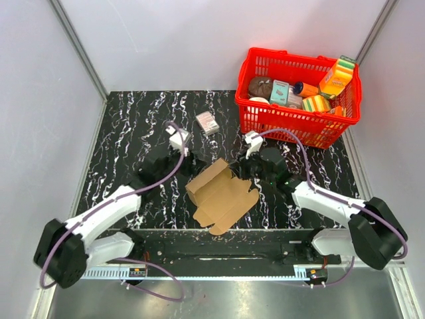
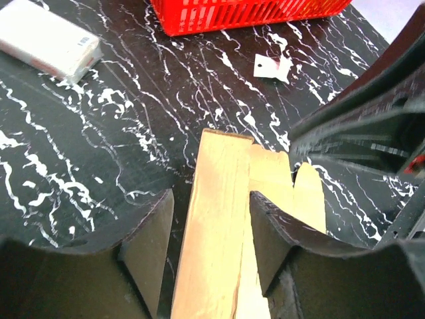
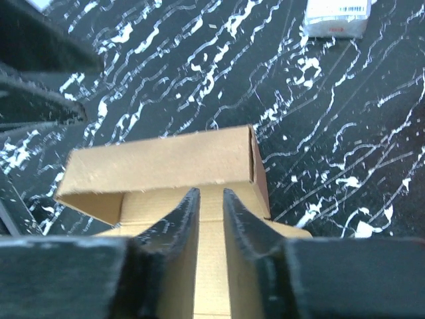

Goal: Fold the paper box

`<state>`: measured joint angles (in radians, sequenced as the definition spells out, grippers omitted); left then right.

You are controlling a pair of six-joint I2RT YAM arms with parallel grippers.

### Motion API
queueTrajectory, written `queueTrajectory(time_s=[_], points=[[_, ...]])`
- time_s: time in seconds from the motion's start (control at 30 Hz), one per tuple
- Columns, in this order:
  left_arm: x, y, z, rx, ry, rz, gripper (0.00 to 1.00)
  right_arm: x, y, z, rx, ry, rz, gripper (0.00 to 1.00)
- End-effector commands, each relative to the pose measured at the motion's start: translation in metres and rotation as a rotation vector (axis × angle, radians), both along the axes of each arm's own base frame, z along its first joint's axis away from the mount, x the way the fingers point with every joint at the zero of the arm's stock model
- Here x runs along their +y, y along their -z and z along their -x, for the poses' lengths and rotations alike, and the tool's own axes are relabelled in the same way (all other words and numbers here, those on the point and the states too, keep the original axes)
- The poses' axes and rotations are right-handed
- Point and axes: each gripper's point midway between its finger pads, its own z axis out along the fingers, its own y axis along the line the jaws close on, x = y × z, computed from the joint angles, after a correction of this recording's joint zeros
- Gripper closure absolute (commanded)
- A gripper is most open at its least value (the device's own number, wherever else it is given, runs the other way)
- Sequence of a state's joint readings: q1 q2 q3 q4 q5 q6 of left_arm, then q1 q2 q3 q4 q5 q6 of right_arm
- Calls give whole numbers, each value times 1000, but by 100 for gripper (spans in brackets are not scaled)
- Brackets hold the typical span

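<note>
The paper box (image 1: 219, 196) is plain brown cardboard, partly folded, lying at the table's near middle with one long wall raised at its far left. My left gripper (image 1: 188, 171) is at that raised wall. In the left wrist view its jaws (image 2: 209, 242) stand open on either side of the upright cardboard strip (image 2: 219, 219), with a dark gap on the left side. My right gripper (image 1: 242, 174) hovers over the box's right part. Its fingers (image 3: 211, 199) are close together with a narrow slit, nothing between them, above the flat panel and pointing at the folded wall (image 3: 159, 163).
A red basket (image 1: 292, 129) of grocery packs stands at the back right. A small white printed carton (image 1: 208, 122) lies behind the box. A white paper scrap (image 2: 272, 66) lies near the basket. The two arms face each other closely across the box.
</note>
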<state>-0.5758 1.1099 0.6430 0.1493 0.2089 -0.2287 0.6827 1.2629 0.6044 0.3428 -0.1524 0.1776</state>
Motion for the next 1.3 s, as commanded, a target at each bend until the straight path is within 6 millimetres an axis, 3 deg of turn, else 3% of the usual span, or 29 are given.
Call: queueTrajectory(time_s=[0.0, 0.13, 0.3, 0.47, 0.73, 1.27], points=[[20, -5, 9, -5, -96, 41, 49, 19, -36, -2, -2, -51, -77, 78], [20, 0, 18, 5, -88, 50, 62, 39, -37, -6, 29, -118, -76, 93], [18, 15, 25, 28, -74, 25, 77, 52, -18, -8, 81, -163, -48, 99], [12, 33, 26, 58, -72, 9, 79, 59, -3, -8, 111, -185, -30, 100], [0, 45, 25, 66, -62, -13, 81, 60, 20, -10, 145, -194, 27, 100], [-6, 68, 35, 100, -37, -76, 83, 51, 27, -6, 157, -180, 61, 100]])
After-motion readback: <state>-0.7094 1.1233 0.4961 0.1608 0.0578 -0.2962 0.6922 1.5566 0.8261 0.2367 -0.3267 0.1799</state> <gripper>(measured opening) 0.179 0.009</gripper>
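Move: The folded box wall, a cardboard strip, runs slantwise between the hands. Its middle is about 2 cm right of the left hand, 3 cm nearer the base and 8 cm below. From the right hand it is 7 cm left, 3 cm back and 5 cm down. The flat panel's middle is about 8 cm right of and 11 cm back from the left hand; the white pack is 15 cm ahead, 2 cm right. Paper cards sit 13 cm right of the right hand, 4 cm ahead. Onto the folded wall's strip both grippers come down with narrowed fingers. The left draws back some 4 cm while closing from half open to nearly shut, then sinks to about 7 cm below its start. The right lifts slightly as it shuts, swings 5 cm left over the strip, drops and holds there, its closed tips pressing down beside the left's; both hands tip about 10 degrees downward. ##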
